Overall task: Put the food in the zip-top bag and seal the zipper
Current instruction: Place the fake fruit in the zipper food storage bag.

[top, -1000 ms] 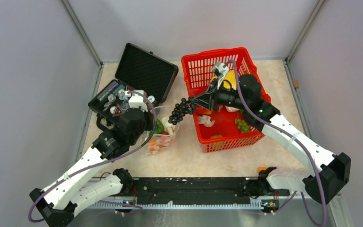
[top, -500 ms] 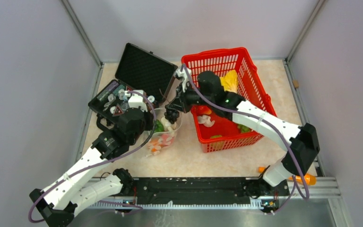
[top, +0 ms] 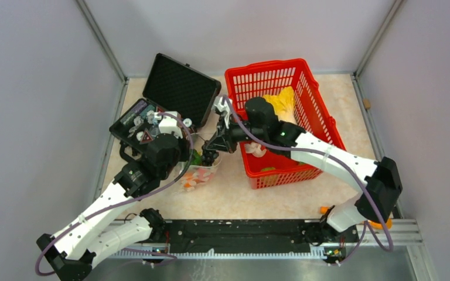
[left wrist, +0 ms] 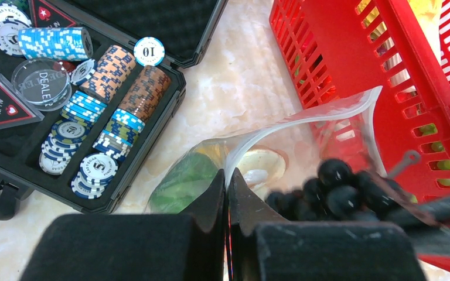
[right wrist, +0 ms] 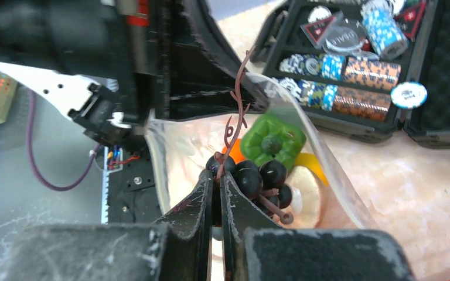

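The clear zip-top bag (top: 199,174) lies between the black case and the red basket. My left gripper (left wrist: 227,178) is shut on the left edge of its mouth and holds it open. The whitish zipper (left wrist: 304,117) curves round the far side of the opening. My right gripper (right wrist: 217,178) is shut on the brown stem of the dark grapes (right wrist: 263,178), which hang inside the bag's mouth. Under them in the bag lie a green pepper (right wrist: 272,140), an orange piece (right wrist: 234,153), a yellow piece (right wrist: 310,161) and a pale mushroom (left wrist: 261,164).
The red mesh basket (top: 269,70) stands right of the bag and holds a yellow item (top: 284,102), a white piece (top: 256,150) and green pieces (top: 268,170). The open black case (left wrist: 12,146) of poker chips sits left of the bag. Grey walls enclose the table.
My right arm has swung left from over the basket with the grapes and lowered them into the bag's mouth. The left arm has stayed still on the bag's edge.
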### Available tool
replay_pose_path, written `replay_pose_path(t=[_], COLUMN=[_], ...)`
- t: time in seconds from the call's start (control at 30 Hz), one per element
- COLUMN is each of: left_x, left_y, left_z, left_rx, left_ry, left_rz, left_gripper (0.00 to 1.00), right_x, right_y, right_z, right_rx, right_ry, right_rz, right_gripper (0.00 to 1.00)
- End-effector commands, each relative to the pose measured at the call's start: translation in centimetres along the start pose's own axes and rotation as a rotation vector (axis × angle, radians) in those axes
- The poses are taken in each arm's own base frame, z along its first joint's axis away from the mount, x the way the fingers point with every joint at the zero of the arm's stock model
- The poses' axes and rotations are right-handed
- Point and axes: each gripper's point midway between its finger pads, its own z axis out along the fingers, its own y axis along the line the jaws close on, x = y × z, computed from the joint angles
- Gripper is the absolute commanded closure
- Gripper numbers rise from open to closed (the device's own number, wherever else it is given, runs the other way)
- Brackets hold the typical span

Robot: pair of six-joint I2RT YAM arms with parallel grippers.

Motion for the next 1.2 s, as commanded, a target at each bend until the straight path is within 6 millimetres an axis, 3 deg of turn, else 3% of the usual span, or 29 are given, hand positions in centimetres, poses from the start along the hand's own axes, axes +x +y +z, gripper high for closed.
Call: replay_pose_path(t=[0.0, 0.17, 0.27, 0.37, 0.4, 0.5, 0.63, 0.73, 0.87, 1.03, 1.1, 1.17], left_x=[-1.9, -2.1, -2.1, -2.0, -2.0, -2.0, -2.0, -1.9, -1.9, -2.0, -1.9, -1.9], left_y=[-0.3, -0.4, -0.3, -0.2, -0.2, -0.1, -0.1, -0.1, 0.0, 0.0, -0.1, -0.3], left_z=[-0.2, -0.3, -0.5, -0.5, -0.6, -0.6, -0.6, -0.5, -0.5, -0.5, -0.3, -0.2], left_rx=[0.009, 0.015, 0.017, 0.016, 0.016, 0.011, 0.01, 0.01, 0.008, 0.006, 0.009, 0.017], left_ry=[-0.07, -0.076, -0.081, -0.081, -0.081, -0.083, -0.081, -0.079, -0.081, -0.082, -0.079, -0.075], left_rz=[-0.048, -0.053, -0.06, -0.063, -0.064, -0.064, -0.063, -0.06, -0.062, -0.061, -0.059, -0.055], left_gripper=[0.99, 0.99, 0.99, 0.99, 0.99, 0.99, 0.99, 0.99, 0.98, 0.98, 0.98, 0.98], right_x=[-5.1, -3.0, -1.4, 0.1, 0.6, 1.9, 1.6, 0.5, -2.0, -5.8, -7.0, -7.4], right_y=[3.7, 2.6, 0.2, -0.7, -1.0, -1.4, -0.8, -0.4, -1.3, -1.5, -3.1, -6.1], right_z=[-2.5, -0.6, 0.9, 2.1, 2.3, 2.5, 1.8, 1.3, -0.7, -5.0, -7.5, -10.7], right_rx=[-0.105, -0.11, -0.025, -0.017, -0.018, -0.016, -0.039, -0.029, 0.1, 0.256, 0.406, 0.616], right_ry=[-0.173, -0.081, -0.016, 0.055, 0.082, 0.151, 0.14, 0.098, 0.005, -0.213, -0.316, -0.386], right_rz=[-0.16, -0.109, -0.06, -0.033, -0.024, -0.039, -0.068, -0.073, -0.101, -0.174, -0.15, -0.087], right_gripper=[1.0, 1.0, 1.0, 1.0, 0.97, 0.71, 0.5, 0.47, 0.42, 0.35, 0.27, 0.22])
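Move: The right hand holds the stem of the black grapes, which hang just inside the zip bag; the middle of the bag's mouth is about 2 cm to its left, 1 cm back and 5 cm below. In the bag, the green pepper lies some 5 cm left, level fore-and-aft, 11 cm down. The red basket's middle is about 25 cm right, 8 ahead and 14 below. From the left hand, pinching the rim, the mouth's middle is about 4 cm right, 3 back and 2 below. The right hand bobs up a couple of centimetres with the grapes, then dips about 8 cm down into the bag's mouth, its fingers opening on the lower part of the way down to let go of the stem beside the pepper. Still opening wider, it rises about 9 cm back out and swings some 6 cm right towards the red basket, turning about 15 degrees clockwise, while the left hand keeps its pinch on the rim, almost still. ##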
